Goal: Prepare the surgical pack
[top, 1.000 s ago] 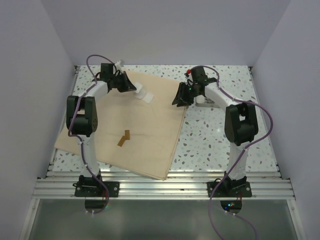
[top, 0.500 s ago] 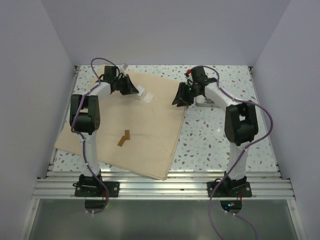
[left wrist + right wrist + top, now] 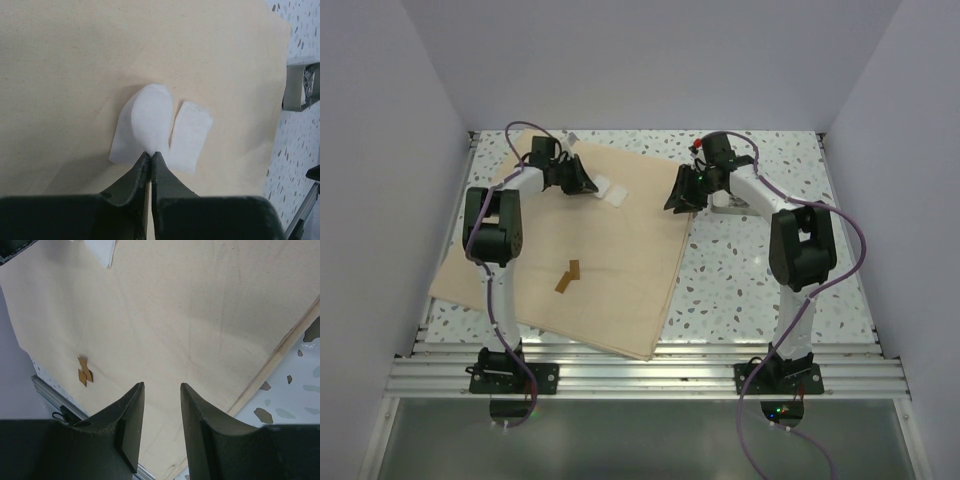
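The tan fabric sheet (image 3: 620, 260) of the surgical pack lies spread on the table's left half. Two white gauze squares rest on its far part. My left gripper (image 3: 151, 154) is shut on the near edge of the left gauze square (image 3: 147, 120), which curls upward; in the top view this gripper (image 3: 588, 183) sits beside both squares. The second gauze square (image 3: 189, 135) lies flat just to the right, untouched. My right gripper (image 3: 161, 386) hangs open over the sheet (image 3: 200, 315) near its right edge, holding nothing. No steel instruments show.
A small brown scrap (image 3: 568, 276) lies on the middle of the sheet. A grey metal tray (image 3: 300, 87) stands on the speckled tabletop past the sheet's right edge, partly hidden behind the right arm in the top view. White walls close in three sides.
My left arm has shifted a little and its gripper has come down lower with the gauze edge. The right arm has not moved.
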Robot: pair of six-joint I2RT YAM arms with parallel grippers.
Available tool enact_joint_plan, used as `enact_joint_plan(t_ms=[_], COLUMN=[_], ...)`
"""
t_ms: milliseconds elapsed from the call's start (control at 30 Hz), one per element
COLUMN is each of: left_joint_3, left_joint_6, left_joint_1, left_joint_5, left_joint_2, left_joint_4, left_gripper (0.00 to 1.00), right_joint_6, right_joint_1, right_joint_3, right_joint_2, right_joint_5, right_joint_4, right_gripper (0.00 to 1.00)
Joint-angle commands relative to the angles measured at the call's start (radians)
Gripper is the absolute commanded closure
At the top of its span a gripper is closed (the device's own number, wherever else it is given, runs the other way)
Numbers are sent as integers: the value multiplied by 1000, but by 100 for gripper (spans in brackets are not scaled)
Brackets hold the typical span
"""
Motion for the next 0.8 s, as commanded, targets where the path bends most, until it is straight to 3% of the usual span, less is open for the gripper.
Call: enact_joint_plan(t_ms=[0, 200, 333, 467, 633, 767], left_joint_3=[33, 62, 78, 85, 121, 142], left_joint_6=[-14, -11, 3, 35, 80, 92], left_joint_1=[-4, -4, -6, -8, -12, -29], left_joint_5=[-10, -24, -36, -89, -138, -159], left_joint_2=[22, 42, 39, -7, -35, -52], left_joint_4=[34, 12, -21, -75, -156, -195], left_gripper=[93, 85, 62, 50, 43, 44], right_joint_6=[5, 6, 6, 9, 15, 15], right_joint_1=[1, 0, 1, 1, 1, 1], right_joint_3=[14, 19, 19, 13, 2, -8], right_joint_2=[-32, -27, -26, -29, -35, -38], right_joint_5=[-20, -23, -27, -33, -36, -38], right_joint_4=[13, 11, 11, 19, 31, 33], right_gripper=[61, 61, 61, 61, 62, 61])
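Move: The left hand's closed fingers hold a gauze draped over a second one, whose middle lies about 2 cm to the right, 1 cm ahead and 1 cm below. The next gauze lies some 6 cm to this hand's right and 1 cm back, also about 1 cm below. From the idle right hand, the second gauze is roughly 18 cm to the left, 5 cm ahead and 8 cm below. The left hand sinks about 1 cm onto the gauze, opens just over halfway and rises about 1 cm. ##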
